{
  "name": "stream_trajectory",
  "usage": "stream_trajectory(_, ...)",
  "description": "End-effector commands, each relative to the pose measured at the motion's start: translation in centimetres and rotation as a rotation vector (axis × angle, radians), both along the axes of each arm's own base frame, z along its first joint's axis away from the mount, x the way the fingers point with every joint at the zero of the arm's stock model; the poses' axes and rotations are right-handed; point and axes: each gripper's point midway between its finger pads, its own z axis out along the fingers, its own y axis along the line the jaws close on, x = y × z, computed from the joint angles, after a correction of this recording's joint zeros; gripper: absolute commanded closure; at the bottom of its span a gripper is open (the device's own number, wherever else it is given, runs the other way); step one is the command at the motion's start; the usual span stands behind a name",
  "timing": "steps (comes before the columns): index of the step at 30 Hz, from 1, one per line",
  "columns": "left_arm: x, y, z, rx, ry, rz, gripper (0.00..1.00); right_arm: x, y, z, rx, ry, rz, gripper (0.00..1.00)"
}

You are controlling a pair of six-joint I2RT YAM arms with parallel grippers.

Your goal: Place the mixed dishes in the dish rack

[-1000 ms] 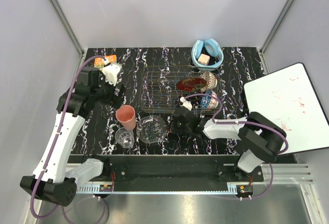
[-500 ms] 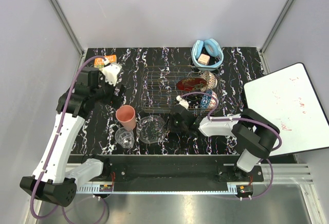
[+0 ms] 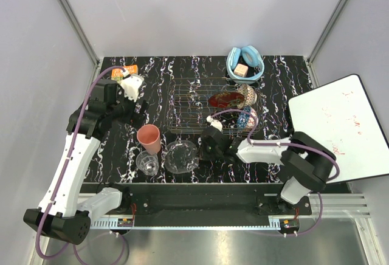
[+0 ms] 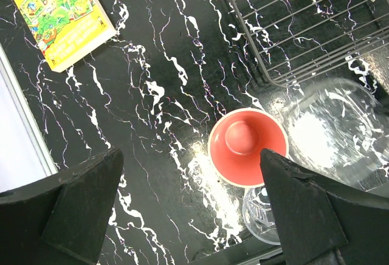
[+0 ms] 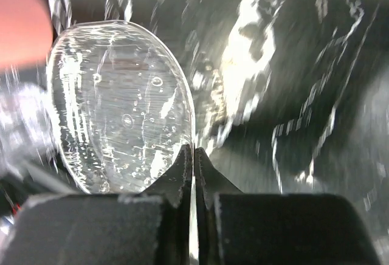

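My right gripper (image 5: 194,151) is shut, its fingertips pinched on the right rim of the clear glass dish (image 5: 118,107), which lies in front of the dish rack (image 3: 182,84). In the rack's right end are the red floral plate (image 3: 228,99), the beige speckled bowl (image 3: 247,93) and the blue patterned bowl (image 3: 246,119). The salmon-pink cup (image 4: 247,146) stands upright left of the glass dish (image 3: 180,155), with the small glass tumbler (image 4: 264,222) just in front of it. My left gripper (image 4: 194,210) hovers open high above the cup, holding nothing.
Light-blue headphones (image 3: 245,63) lie behind the rack at the back right. An orange-green book (image 4: 64,16) lies at the back left corner. A whiteboard (image 3: 337,125) overhangs the table's right side. The rack's left half (image 4: 292,28) holds no dishes.
The right gripper slid left to the glass dish's rim, opened briefly and shut there. The dish shifted slightly. The left arm has not moved.
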Motion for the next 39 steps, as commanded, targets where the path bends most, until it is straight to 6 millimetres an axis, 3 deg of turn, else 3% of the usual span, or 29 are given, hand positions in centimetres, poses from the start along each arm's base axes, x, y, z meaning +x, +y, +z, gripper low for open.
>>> stream_trajectory(1,0.8,0.4,1.9,0.0,-0.081,0.016,0.01,-1.9,-0.7,5.3,-0.032,-0.158,0.14,1.0)
stream_trajectory(3,0.8,0.2,2.0,-0.01,-0.082,0.015,0.01,-1.8,-1.7,6.7,-0.067,-0.223,0.156,1.0)
stream_trajectory(4,0.9,0.1,2.3,-0.018,-0.086,0.015,0.01,-1.7,-2.2,8.8,-0.062,-0.299,0.188,1.0)
stream_trajectory(6,1.0,-0.1,2.4,-0.028,-0.083,0.016,0.01,-1.1,-3.4,11.0,-0.109,-0.402,0.216,1.0)
stream_trajectory(7,1.0,-0.1,2.6,-0.033,-0.088,0.016,0.01,-1.0,-3.9,13.3,-0.093,-0.467,0.217,1.0)
stream_trajectory(11,1.0,-0.1,2.7,-0.038,-0.086,0.022,0.01,1.4,-7.3,19.5,-0.236,-0.717,0.198,1.0)
stream_trajectory(12,1.0,-0.1,2.7,-0.038,-0.084,0.024,0.01,1.9,-8.1,21.7,-0.299,-0.817,0.232,1.0)
stream_trajectory(16,1.0,-0.1,2.7,-0.046,-0.082,0.031,0.01,4.4,-12.0,26.4,-0.579,-1.079,0.201,1.0)
stream_trajectory(20,1.0,-0.2,2.6,-0.049,-0.077,0.032,0.01,5.8,-13.3,30.1,-0.782,-1.325,0.186,1.0)
stream_trajectory(24,1.0,-0.2,2.4,-0.049,-0.071,0.033,0.01,6.4,-13.7,31.3,-1.084,-1.485,0.303,1.0)
stream_trajectory(27,1.0,-0.2,2.3,-0.047,-0.068,0.033,0.01,7.0,-13.3,30.5,-1.225,-1.51,0.419,1.0)
stream_trajectory(30,1.0,-0.2,2.3,-0.048,-0.07,0.035,0.01,7.3,-13.0,29.3,-1.31,-1.522,0.554,1.0)
stream_trajectory(34,0.9,0.0,2.3,-0.04,-0.074,0.036,0.01,7.4,-13.2,28.9,-1.327,-1.511,0.644,1.0)
stream_trajectory(39,0.9,0.0,2.3,-0.038,-0.073,0.035,0.01,7.3,-13.5,27.0,-1.345,-1.469,0.757,1.0)
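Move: The right hand, low over the counter, already pinches the clear plate's right rim. It is taking the plate to the dish rack, where the red plate lies about 20 cm ahead, 10 cm to the right and a little above. The blue bowl there is some 14 cm ahead and 17 cm right, the patterned bowl 22 cm ahead and 18 cm right. The pink cup stands 5 cm ahead, 19 cm left. From the left hand, the red plate is roughly 15 cm ahead, 30 cm right and 19 cm lower. Keeping its pinch on the clear plate's rim, the right hand draws back slightly, then lifts it fast, about 27 cm up, swinging right and then forward over the dish rack towards the red plate. The wrist rolls well over 90 degrees, bringing the fingers from pointing steeply down to nearly level. The climb ends in a slight sink. ##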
